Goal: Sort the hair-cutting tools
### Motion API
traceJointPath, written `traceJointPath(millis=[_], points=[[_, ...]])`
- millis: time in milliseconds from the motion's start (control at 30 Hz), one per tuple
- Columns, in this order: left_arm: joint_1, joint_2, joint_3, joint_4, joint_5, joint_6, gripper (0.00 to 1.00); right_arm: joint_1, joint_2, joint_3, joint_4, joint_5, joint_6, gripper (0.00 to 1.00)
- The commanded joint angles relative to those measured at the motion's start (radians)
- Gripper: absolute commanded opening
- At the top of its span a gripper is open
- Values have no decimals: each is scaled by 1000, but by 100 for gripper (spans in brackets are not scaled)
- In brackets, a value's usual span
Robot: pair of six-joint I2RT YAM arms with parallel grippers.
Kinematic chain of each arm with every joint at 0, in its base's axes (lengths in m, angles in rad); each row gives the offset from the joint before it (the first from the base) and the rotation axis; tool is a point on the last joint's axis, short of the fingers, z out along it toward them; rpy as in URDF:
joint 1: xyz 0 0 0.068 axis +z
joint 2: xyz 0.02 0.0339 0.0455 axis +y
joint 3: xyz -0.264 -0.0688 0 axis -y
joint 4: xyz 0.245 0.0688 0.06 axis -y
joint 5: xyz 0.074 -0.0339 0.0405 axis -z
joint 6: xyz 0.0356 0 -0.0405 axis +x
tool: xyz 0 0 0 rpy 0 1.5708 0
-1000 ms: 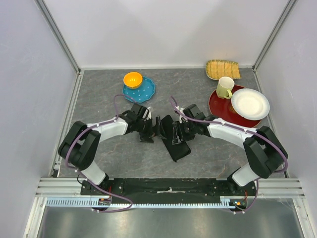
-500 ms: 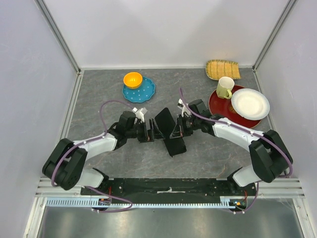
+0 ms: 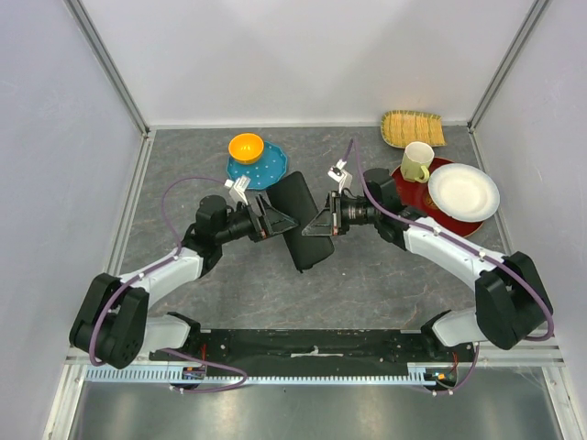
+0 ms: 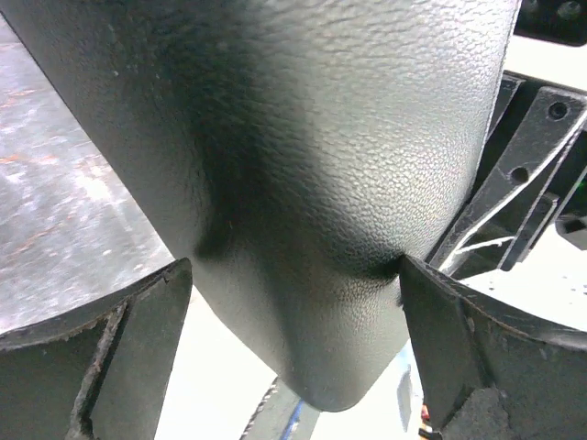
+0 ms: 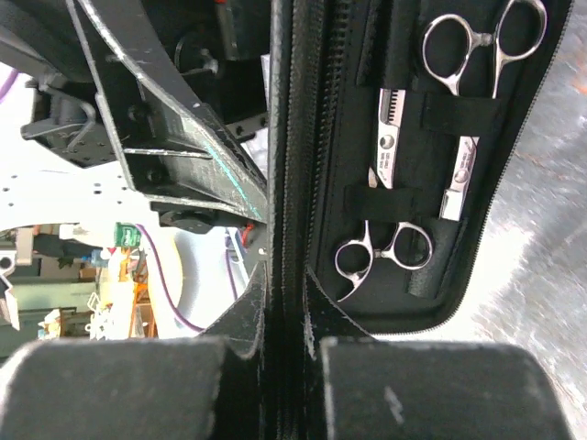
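Observation:
A black zip case (image 3: 295,203) stands lifted and open between the two arms in the top view. My right gripper (image 5: 293,339) is shut on the case's zipped edge (image 5: 298,183). In the right wrist view, two silver scissors lie strapped inside the open half, one high (image 5: 463,55) and one low (image 5: 385,252). My left gripper (image 4: 298,367) is open, and the case's textured outer skin (image 4: 303,165) hangs between its fingers (image 4: 119,357). From above, the left gripper (image 3: 282,223) and the right gripper (image 3: 316,226) face each other across the case.
An orange bowl (image 3: 246,147) sits on a blue dotted plate (image 3: 266,171) just behind the case. At the back right are a pale mug (image 3: 417,161) and a white plate (image 3: 463,191) on a red plate (image 3: 410,200), and a woven mat (image 3: 413,128). Walls enclose three sides.
The right gripper has closed on the case's edge. Both arms have moved away from their bases, and the case has risen from lying flat to standing open, further back and left.

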Motion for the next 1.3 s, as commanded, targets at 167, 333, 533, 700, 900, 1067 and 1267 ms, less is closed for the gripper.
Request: traceJointPath(millis=[167,333,533,700,900,1067,1267], points=[[4,-13,75,133,82,-112,100,7,-62,-1,461,-234,203,0],[2,16,136,126,110,-96,98,17,-47,-10,475,-239,214,0],[2,12,190,54,106,-58,45,20,-22,37,261,-165,110,10],[2,-10,298,-184,17,69,21,19,-18,161,-57,77,-13,39],[4,-19,484,-520,-151,177,17,19,-97,218,-263,441,-105,65],[7,13,659,-714,-246,195,18,19,-211,201,-333,700,-153,73],[13,99,837,-887,-295,152,17,45,-271,184,-312,602,-194,71]])
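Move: The case is held up between the hands, pinched in the right fingers by one edge. Its middle lies about 4 cm to the right of the wide-open left gripper, roughly 1 cm nearer the base and about level. From the right hand the case's middle is some 2 cm to its left, 1 cm ahead and about 2 cm below. On the table some 15 cm under the left hand, the blue plate sits 13 cm ahead and 7 cm to its left, with the orange bowl 17 cm ahead, 9 cm left and 13 cm below. Both hands rise together, the left by about 8 cm and drifting a little right, until its fingers close from wide open and pinch the edge of the case that the right hand still holds. The right then opens, lets go and backs off to the right and forward while turning some 30 degrees, mostly clockwise, as the left, now alone with the case, carries it about 6 cm forward and a further 4 cm up, swinging back to its left and rolling its left side up. ##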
